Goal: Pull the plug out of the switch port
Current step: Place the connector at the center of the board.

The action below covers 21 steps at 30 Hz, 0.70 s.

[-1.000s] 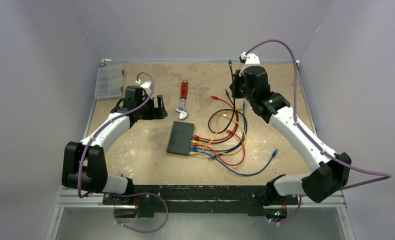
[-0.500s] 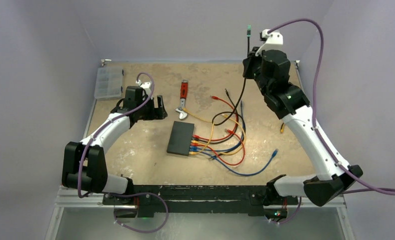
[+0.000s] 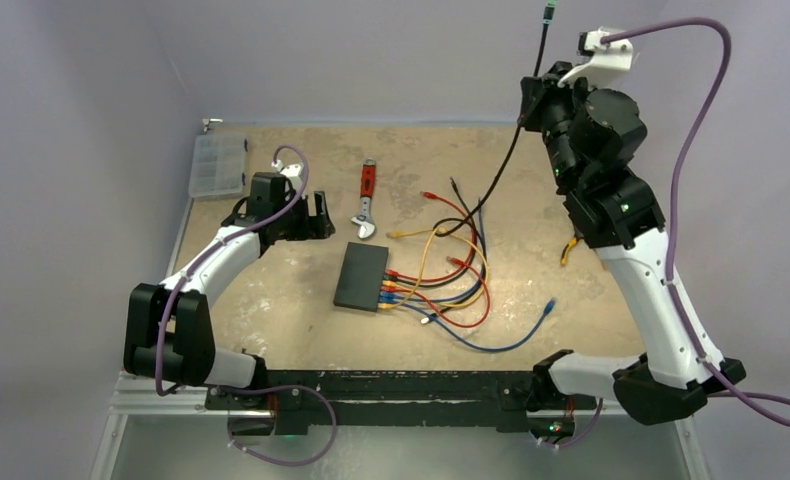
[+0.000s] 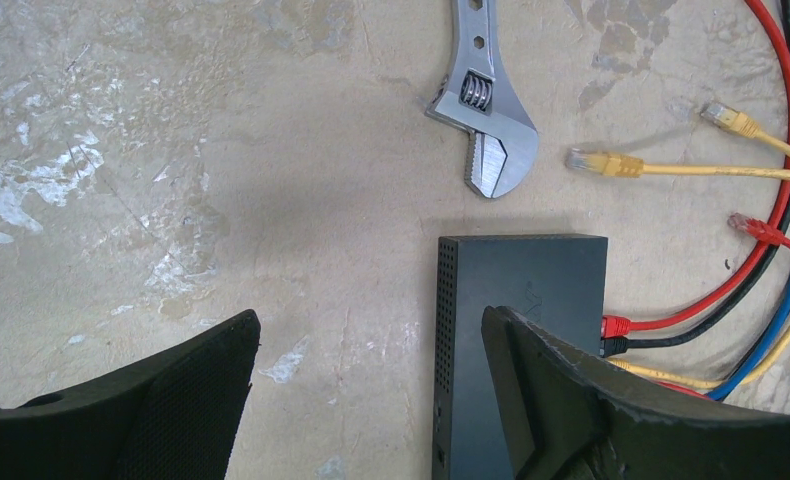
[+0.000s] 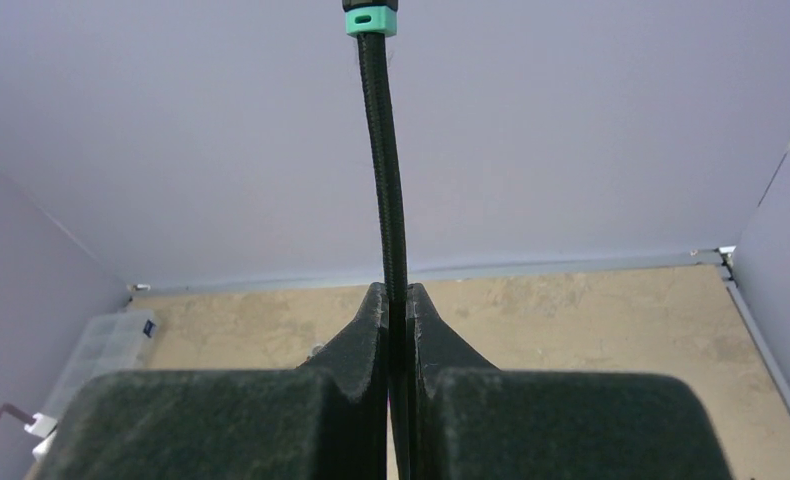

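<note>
The flat black switch [image 3: 361,276] lies mid-table, and red, black, yellow and blue plugs [image 3: 388,288] sit in the ports on its right edge. My right gripper [image 3: 533,95] is raised high at the back right, shut on a black cable [image 5: 381,150]. That cable's teal-collared plug [image 3: 548,10] [image 5: 370,18] sticks up above the fingers, and the rest slants down to the tangle beside the switch. My left gripper [image 3: 316,215] hovers open behind the switch's left corner [image 4: 371,318], with nothing between its fingers. The switch [image 4: 531,290] shows partly behind the right finger.
An adjustable wrench [image 3: 367,205] with a red handle lies just behind the switch. A clear compartment box [image 3: 217,165] sits at the back left corner. Loose cable ends lie to the right: yellow [image 3: 569,250], blue [image 3: 551,303] and red [image 3: 426,195]. Walls close in three sides.
My right arm has risen and swung right, carrying the black cable and its teal plug well above the table, so the cable now slants up. A loose yellow end slid left. The left arm stayed still.
</note>
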Motion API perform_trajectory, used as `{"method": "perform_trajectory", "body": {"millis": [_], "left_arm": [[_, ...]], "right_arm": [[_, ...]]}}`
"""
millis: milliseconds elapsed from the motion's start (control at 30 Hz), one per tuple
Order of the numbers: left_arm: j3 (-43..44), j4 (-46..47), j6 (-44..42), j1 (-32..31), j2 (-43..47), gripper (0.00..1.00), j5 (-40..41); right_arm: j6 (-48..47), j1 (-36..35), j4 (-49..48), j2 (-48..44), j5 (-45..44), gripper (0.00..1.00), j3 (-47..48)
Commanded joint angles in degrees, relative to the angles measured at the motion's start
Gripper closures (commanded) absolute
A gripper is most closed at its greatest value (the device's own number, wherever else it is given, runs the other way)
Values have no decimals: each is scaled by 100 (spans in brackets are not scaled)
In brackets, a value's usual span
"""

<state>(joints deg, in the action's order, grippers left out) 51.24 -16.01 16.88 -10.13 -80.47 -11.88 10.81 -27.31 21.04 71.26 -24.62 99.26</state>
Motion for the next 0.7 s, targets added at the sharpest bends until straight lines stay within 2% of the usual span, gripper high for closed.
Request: {"method": "perform_trajectory", "body": {"millis": [0,300,667], "left_arm": [[-9,3,-67,37,137,18,20],[-4,-7,-71,37,96,18,28],[15,-42,-84,37,88,18,60]], "right_arm": [[-318,26,-643,-280,-458,100,406],[-669,20,-980,-419,-702,100,817],[-691,18,-1002,-244,-449,100,1499]]}}
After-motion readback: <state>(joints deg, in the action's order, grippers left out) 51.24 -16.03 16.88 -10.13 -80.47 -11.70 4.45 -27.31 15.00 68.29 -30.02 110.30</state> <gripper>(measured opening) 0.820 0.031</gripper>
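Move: The black cable's plug, already pinched in the right hand, is meant for the bare middle of the board: about 16 cm to this hand's left, 4 cm farther out and 50 cm below. The cable tangle's upper loop lies some 7 cm left and 5 cm ahead, the switch 24 cm left and 5 cm back, both about 50 cm down. From the idle left hand, the middle is 15 cm right, 4 cm ahead, 9 cm below. The black cable, still pinched just behind its green-banded plug, is hauled higher, up and away from the switch and the tangle: the right hand climbs about 11 cm while drawing back some 6 cm and to the right 5 cm. The wrist tips up roughly 15 degrees and turns slightly clockwise; the fingers stay shut. ##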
